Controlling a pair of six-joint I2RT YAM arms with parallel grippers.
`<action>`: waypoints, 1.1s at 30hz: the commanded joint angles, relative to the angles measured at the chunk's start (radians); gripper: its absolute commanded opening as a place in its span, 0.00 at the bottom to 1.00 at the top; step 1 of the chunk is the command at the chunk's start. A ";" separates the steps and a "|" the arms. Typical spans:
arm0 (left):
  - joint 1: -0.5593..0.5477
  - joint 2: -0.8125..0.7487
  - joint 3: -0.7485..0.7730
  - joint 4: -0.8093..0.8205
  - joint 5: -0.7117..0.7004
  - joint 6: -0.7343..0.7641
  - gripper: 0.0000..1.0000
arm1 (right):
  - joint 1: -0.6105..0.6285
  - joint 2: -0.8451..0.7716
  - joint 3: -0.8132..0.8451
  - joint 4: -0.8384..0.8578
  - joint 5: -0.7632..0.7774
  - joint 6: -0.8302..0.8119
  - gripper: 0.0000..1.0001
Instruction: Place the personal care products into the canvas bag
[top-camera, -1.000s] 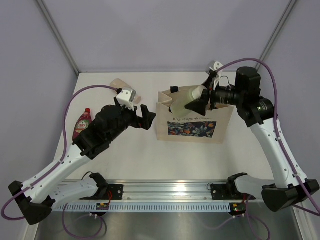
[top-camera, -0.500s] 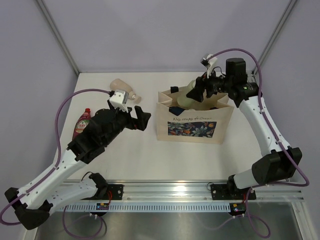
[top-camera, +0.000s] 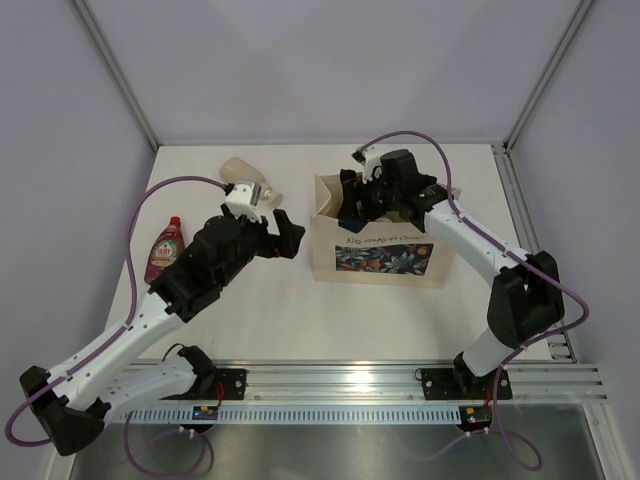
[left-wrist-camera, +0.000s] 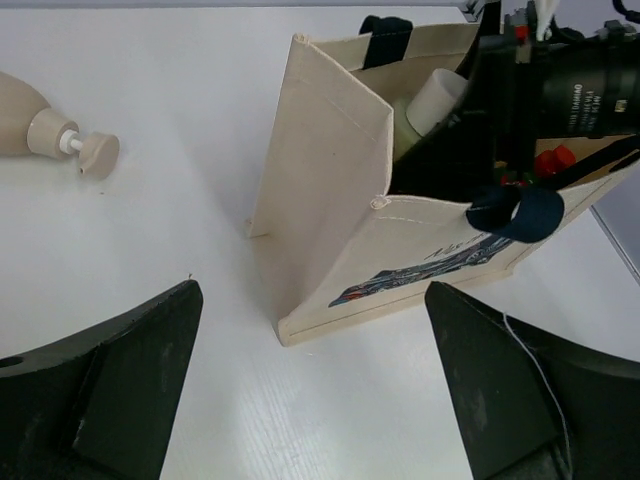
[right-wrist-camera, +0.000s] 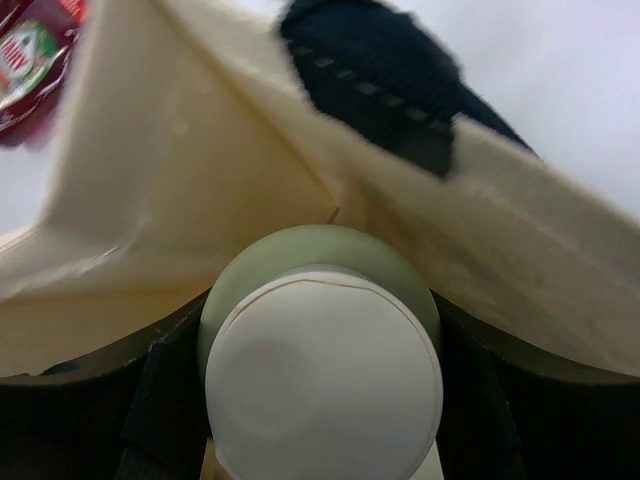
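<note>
The cream canvas bag (top-camera: 385, 255) stands upright at table centre, also seen in the left wrist view (left-wrist-camera: 330, 210). My right gripper (top-camera: 362, 202) reaches down into its open mouth, shut on a pale green bottle with a white cap (right-wrist-camera: 320, 370), with the bag's canvas wall (right-wrist-camera: 200, 170) close around it. That bottle's cap (left-wrist-camera: 440, 98) shows inside the bag beside red caps (left-wrist-camera: 553, 160). My left gripper (top-camera: 283, 232) hovers open and empty left of the bag. A beige pump bottle (top-camera: 240, 170) and a red squeeze bottle (top-camera: 165, 248) lie on the table at left.
The bag's navy strap handles (left-wrist-camera: 520, 212) hang over its rim near the right arm. The table's back and side walls meet at the far corners. A metal rail (top-camera: 330, 380) runs along the near edge.
The right arm has swung left and down, carrying the pale green bottle from above the bag's rim into the bag. The left arm has barely moved.
</note>
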 joint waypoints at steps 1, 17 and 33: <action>0.012 -0.016 -0.031 0.089 -0.021 -0.068 0.99 | 0.026 0.023 0.006 0.301 0.130 0.219 0.00; 0.383 0.284 0.063 0.010 0.008 -0.586 0.99 | 0.069 0.089 -0.022 0.159 -0.168 -0.248 0.99; 0.607 1.020 0.531 0.019 0.016 -0.746 0.99 | -0.100 -0.187 -0.014 -0.225 -0.331 -0.548 1.00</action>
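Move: Inside the canvas bag's mouth, the right hand already grips a white-capped pale green bottle; the bag's left end, where it goes, is roughly 2 cm ahead, 2 cm left and 9 cm below, the bag's middle some 11 cm right. For the empty left hand, the beige pump bottle lies about 30 cm ahead, 13 cm left and 25 cm down; the red bottle is about 11 cm ahead and 32 cm left, the bag's middle some 10 cm ahead and 21 cm right. Lowering the pale green bottle about 6 cm and slightly forward-left into the bag's left end, the right hand opens to let go, then rises some 8 cm, drawing back and right as it turns counter-clockwise. The left hand sweeps some 23 cm forward, 18 cm down and 13 cm left towards the beige bottle, fingers wide, turning counter-clockwise about 50 degrees and tipping downward. ##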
